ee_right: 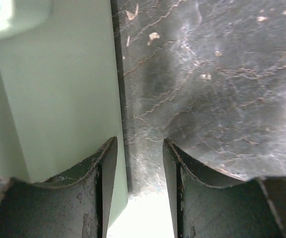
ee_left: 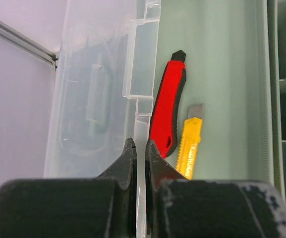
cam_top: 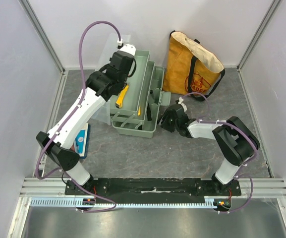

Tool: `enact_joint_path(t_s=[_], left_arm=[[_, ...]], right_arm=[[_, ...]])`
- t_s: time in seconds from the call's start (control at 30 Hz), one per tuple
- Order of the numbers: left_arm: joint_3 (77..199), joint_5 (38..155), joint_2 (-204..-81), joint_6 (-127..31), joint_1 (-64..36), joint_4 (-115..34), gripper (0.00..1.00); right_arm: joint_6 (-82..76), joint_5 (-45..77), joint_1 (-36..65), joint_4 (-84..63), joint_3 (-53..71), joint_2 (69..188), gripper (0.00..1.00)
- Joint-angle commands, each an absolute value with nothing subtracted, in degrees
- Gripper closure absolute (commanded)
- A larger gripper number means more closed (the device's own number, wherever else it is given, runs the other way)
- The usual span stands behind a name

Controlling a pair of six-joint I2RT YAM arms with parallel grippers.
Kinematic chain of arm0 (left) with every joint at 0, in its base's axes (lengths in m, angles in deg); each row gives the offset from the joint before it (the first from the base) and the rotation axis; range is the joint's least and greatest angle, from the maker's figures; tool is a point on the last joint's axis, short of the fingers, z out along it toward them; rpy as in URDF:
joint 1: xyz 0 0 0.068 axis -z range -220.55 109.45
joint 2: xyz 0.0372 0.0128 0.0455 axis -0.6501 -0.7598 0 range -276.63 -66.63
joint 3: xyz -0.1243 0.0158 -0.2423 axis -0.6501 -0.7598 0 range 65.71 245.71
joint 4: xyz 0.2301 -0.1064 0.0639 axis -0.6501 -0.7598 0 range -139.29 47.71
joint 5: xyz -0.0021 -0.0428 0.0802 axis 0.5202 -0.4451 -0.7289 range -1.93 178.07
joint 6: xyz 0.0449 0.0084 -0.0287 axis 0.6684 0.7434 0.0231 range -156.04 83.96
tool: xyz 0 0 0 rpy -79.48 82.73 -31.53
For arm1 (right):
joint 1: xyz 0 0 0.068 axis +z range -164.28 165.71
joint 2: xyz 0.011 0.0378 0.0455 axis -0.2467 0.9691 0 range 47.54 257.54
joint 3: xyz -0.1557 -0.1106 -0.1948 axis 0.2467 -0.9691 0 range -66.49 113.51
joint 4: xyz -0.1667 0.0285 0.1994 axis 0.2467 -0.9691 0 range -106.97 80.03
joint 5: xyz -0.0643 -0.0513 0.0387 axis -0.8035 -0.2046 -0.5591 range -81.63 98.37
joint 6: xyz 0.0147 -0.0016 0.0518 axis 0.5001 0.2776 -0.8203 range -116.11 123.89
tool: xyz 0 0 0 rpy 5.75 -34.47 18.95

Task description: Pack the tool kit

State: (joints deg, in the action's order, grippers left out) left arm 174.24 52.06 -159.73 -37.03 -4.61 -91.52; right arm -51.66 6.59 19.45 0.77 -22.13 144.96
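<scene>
The sage-green toolbox (cam_top: 145, 74) stands mid-table with its trays folded out. A red-and-black cutter (ee_left: 168, 111) and a yellow cutter (ee_left: 190, 146) lie in its top tray; the yellow one (cam_top: 122, 95) also shows from above. My left gripper (cam_top: 124, 45) is at the box's far left, shut (ee_left: 140, 144) on the edge of the clear lid (ee_left: 98, 99). My right gripper (cam_top: 162, 120) is low at the box's right side. It is open (ee_right: 139, 144), one finger over the green wall (ee_right: 58, 99) and the other over the table (ee_right: 207, 74). Nothing is gripped between them.
A mustard-yellow tote bag (cam_top: 192, 62) leans against the back wall right of the box. Flat red and blue packets (cam_top: 82, 141) lie at the left under my left arm. Enclosure walls close both sides. The dark mat (cam_top: 182, 153) runs in front of the box.
</scene>
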Motion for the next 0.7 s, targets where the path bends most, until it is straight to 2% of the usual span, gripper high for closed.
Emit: enact_joint_path(t_s=[0.0, 0.17, 0.33, 0.43, 0.5, 0.57, 0.67], left_arm=[[177.3, 52.3, -161.4, -40.0, -0.1, -88.3, 0.98], [177.9, 54.9, -162.1, -41.1, 2.4, -88.2, 0.98], [177.1, 62.7, -162.7, -44.9, 3.4, -87.7, 0.97], [176.9, 66.9, -163.3, -46.4, 3.6, -87.6, 0.8], [179.4, 70.0, -164.0, -47.8, 3.6, -88.9, 0.59], [182.4, 73.9, -164.2, -48.8, 3.6, -89.4, 0.44], [184.2, 80.1, -163.1, -49.3, 3.6, -88.2, 0.36]], right_arm=[[-56.1, 8.7, 22.3, 5.9, -18.6, 148.4, 0.5], [-56.9, 8.7, 22.4, 6.2, -17.1, 150.0, 0.5], [-56.9, 8.7, 22.4, 5.2, -16.2, 150.7, 0.5], [-57.1, 8.7, 22.4, 4.4, -16.0, 151.0, 0.5], [-56.8, 7.1, 22.4, 2.4, -15.5, 151.1, 0.49], [-56.8, 6.4, 22.3, 1.5, -15.5, 151.2, 0.49], [-56.6, 5.4, 22.0, 0.1, -15.9, 150.5, 0.48]])
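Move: Pinched in the left hand is the free edge of the clear lid, standing nearly upright. The tool box's right rim, where that edge belongs, lies some 12 cm right of this hand, 3 cm back and 16 cm below. At much the same depth, the red knife is 3 cm back and 2 cm right, the yellow knife 8 cm back and 3 cm right. The right hand has the box's right wall about 3 cm left and 4 cm ahead, a little above, with the latch 6 cm straight ahead and 6 cm up. Swinging the clear lid over to the right, the left hand travels about 12 cm right, easing down and a little back, towards the box's right rim; late on its fingers open wide and let go of the lid while the hand turns some 20 degrees clockwise and rolls its left side down. Low against the right wall, the right hand, half open, keeps pushing the box about 3 cm left. ##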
